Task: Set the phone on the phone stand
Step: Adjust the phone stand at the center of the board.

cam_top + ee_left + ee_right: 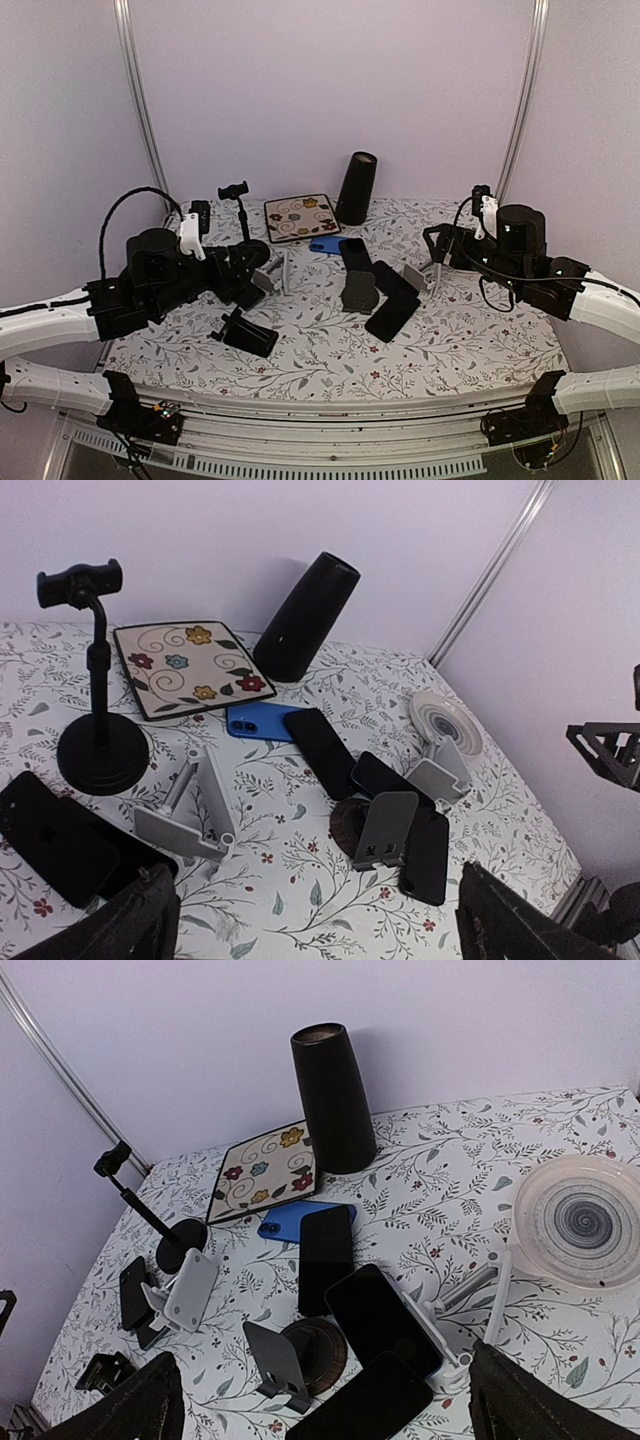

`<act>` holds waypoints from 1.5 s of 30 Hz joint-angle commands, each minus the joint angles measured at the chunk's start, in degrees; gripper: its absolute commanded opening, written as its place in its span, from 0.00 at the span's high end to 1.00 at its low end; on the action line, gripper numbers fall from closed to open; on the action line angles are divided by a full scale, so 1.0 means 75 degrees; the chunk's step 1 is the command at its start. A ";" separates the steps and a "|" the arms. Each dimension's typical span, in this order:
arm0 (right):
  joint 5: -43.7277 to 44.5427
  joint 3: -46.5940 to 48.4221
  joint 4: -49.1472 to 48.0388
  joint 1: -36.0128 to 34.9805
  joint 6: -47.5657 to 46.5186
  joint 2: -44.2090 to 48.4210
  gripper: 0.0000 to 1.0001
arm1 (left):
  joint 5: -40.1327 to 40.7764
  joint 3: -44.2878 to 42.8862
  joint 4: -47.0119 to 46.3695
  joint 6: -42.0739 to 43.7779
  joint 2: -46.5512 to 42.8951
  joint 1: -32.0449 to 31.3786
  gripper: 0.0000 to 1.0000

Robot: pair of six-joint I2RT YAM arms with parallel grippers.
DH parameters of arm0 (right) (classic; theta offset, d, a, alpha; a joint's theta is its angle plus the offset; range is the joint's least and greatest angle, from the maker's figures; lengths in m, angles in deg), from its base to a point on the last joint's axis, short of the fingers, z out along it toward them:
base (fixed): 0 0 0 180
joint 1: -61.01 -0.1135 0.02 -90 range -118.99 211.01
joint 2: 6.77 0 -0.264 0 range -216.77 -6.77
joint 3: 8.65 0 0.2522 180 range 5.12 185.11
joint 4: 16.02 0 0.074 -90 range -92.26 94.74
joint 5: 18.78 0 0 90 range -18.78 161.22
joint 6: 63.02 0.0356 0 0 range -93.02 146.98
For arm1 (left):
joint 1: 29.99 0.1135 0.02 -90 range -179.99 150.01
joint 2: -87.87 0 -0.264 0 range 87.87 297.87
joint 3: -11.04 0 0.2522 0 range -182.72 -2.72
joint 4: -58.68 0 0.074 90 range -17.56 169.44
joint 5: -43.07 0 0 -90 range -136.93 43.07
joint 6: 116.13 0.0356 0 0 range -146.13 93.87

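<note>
Several phones lie mid-table: a blue one (258, 722) face down, a black one (320, 750) partly over it, another black one (385, 777) leaning on a white stand (440, 775), and a black one (428, 855) flat beside a dark grey phone stand (385, 830). That grey stand (275, 1355) is upright and bears nothing. A second white stand (190, 815) lies at the left. My left gripper (315, 910) hovers open at the left of the table. My right gripper (325, 1400) is open too, raised on the right (435, 248). Neither holds anything.
A tall black vase (356, 187), a flowered tile (300, 217) and a black clamp stand on a pole (236, 200) stand at the back. A pale plate (585, 1220) sits far right. One more black phone (250, 335) rests on a black holder at the near left.
</note>
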 commanded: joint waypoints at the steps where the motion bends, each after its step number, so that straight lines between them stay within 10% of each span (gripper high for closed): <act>1: -0.0004 0.0006 -0.0012 0.0036 -0.0104 -0.0087 0.01 | -0.0004 0.0130 -0.0235 -0.0073 0.0052 -0.0081 0.03; 13: -0.0442 0.0378 0.0519 0.0182 -0.0232 -0.0873 0.01 | -0.0151 0.0047 -0.0263 -0.0214 0.0305 -0.0089 0.03; 28: -0.3583 0.0506 0.0117 0.3047 -0.0195 -0.2883 0.01 | -0.0211 0.0060 -0.0105 -0.0436 0.0275 -0.0081 0.03; 45: -0.4437 0.1007 -0.0767 0.3700 -0.0111 -0.5288 0.38 | -0.0109 0.0131 0.0362 -0.0648 -0.0126 -0.0090 0.03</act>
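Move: Below and ahead of the right hand stands the silver phone stand, about 10 cm farther out, 3 cm to the right and 22 cm down. Hugging its left side is a flat black phone, some 12 cm ahead and 2 cm left of the hand; a clear bowl sits 9 cm beyond the stand and 8 cm to its right; the black stand is about 8 cm ahead and 8 cm left of the hand. From the left hand, the silver stand lies roughly 14 cm ahead and 24 cm right. Dropping about 19 cm onto the silver phone stand, the right hand first sinks, then swings forward some 9 cm and right about 5 cm as it descends, its fingers tipping down by 30 degrees. Over the last stretch it goes mainly down while the wide-open fingers close by roughly a third, ending either side of the stand's near end; contact can't be made out. ##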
